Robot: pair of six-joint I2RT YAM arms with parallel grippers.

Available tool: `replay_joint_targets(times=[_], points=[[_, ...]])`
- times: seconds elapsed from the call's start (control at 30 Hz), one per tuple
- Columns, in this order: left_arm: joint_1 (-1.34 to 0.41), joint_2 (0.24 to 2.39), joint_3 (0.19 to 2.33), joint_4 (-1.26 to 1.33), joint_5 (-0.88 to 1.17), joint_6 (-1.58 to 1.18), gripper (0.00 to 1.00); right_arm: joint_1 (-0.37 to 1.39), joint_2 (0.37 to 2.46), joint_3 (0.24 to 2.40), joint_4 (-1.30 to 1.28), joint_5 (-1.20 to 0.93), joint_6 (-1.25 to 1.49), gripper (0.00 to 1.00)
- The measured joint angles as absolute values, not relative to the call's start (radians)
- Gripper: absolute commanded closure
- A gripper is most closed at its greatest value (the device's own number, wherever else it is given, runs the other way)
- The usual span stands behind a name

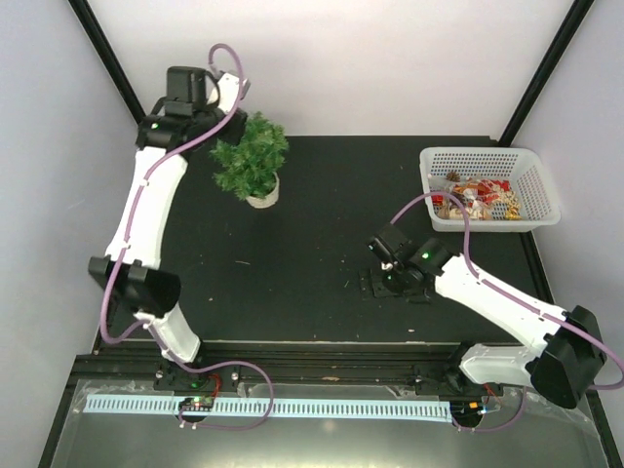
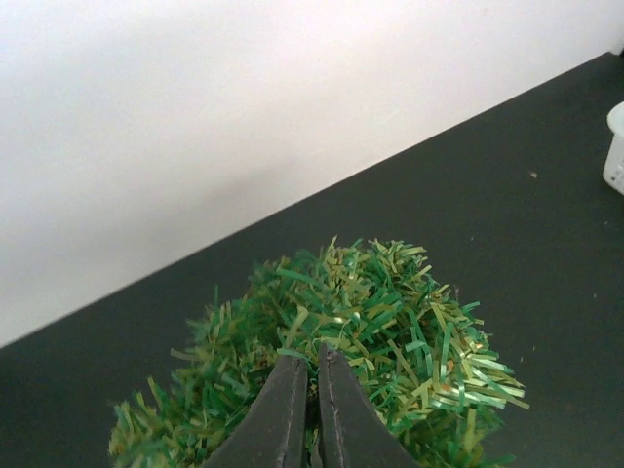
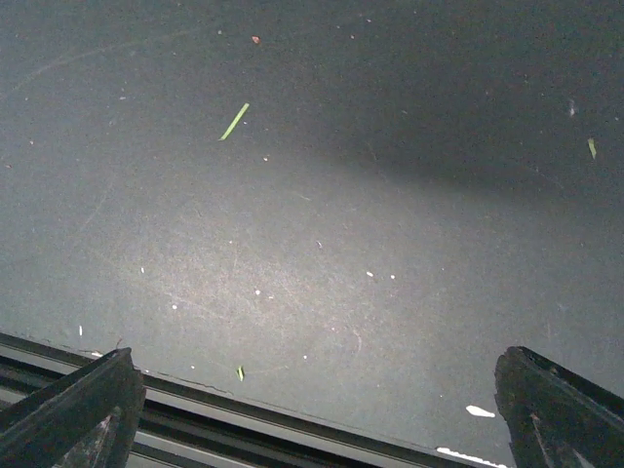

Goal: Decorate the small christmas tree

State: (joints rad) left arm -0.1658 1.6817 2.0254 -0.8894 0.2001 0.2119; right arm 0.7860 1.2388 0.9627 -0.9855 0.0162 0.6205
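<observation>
The small christmas tree [image 1: 252, 156], a bushy green fir on a whitish round base [image 1: 263, 196], stands at the back left of the black table. My left gripper [image 1: 226, 144] reaches it from the left. In the left wrist view that gripper [image 2: 304, 361] is shut, its dark fingers [image 2: 278, 414] pressed together with their tips buried in the tree's foliage [image 2: 390, 322]; nothing shows between them. My right gripper [image 1: 385, 265] hovers low over the table's middle right. It [image 3: 317, 366] is open, wide apart and empty, over the bare tabletop.
A white plastic basket [image 1: 478, 153] with red, gold and white ornaments [image 1: 474, 200] sits at the back right; its corner [image 2: 614, 146] shows in the left wrist view. A pale wall runs close behind the tree. The table's front rail [image 3: 292, 434] lies at the bottom of the right wrist view.
</observation>
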Motion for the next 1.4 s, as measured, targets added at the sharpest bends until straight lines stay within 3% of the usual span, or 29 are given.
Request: replay_joint_targets(times=[0.3,1.4], points=[[-0.276,1.976,2.318,-0.878,0.212,0.243,0.98,0.786,1.160,0.933,-0.996,0.038,0.698,0.01],[-0.371,2.053,2.283,-0.794,0.219,0.243,0.95,0.786,1.061,0.830,-1.002,0.061,0.769,0.01]])
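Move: The left hand still holds the tree by its top, the foliage's middle some 12 cm below and about 2 cm ahead and 2 cm right. The open table spot it is bound for lies roughly 7 cm ahead, 14 cm right and 36 cm below; the white basket stands about 4 cm ahead, 55 cm right, 33 cm below. From the right hand that spot is about 33 cm ahead, 17 cm left, 10 cm below. Left hand carries the gripped tree about 13 cm right, also forward and sinking; open right hand eases right and back. ##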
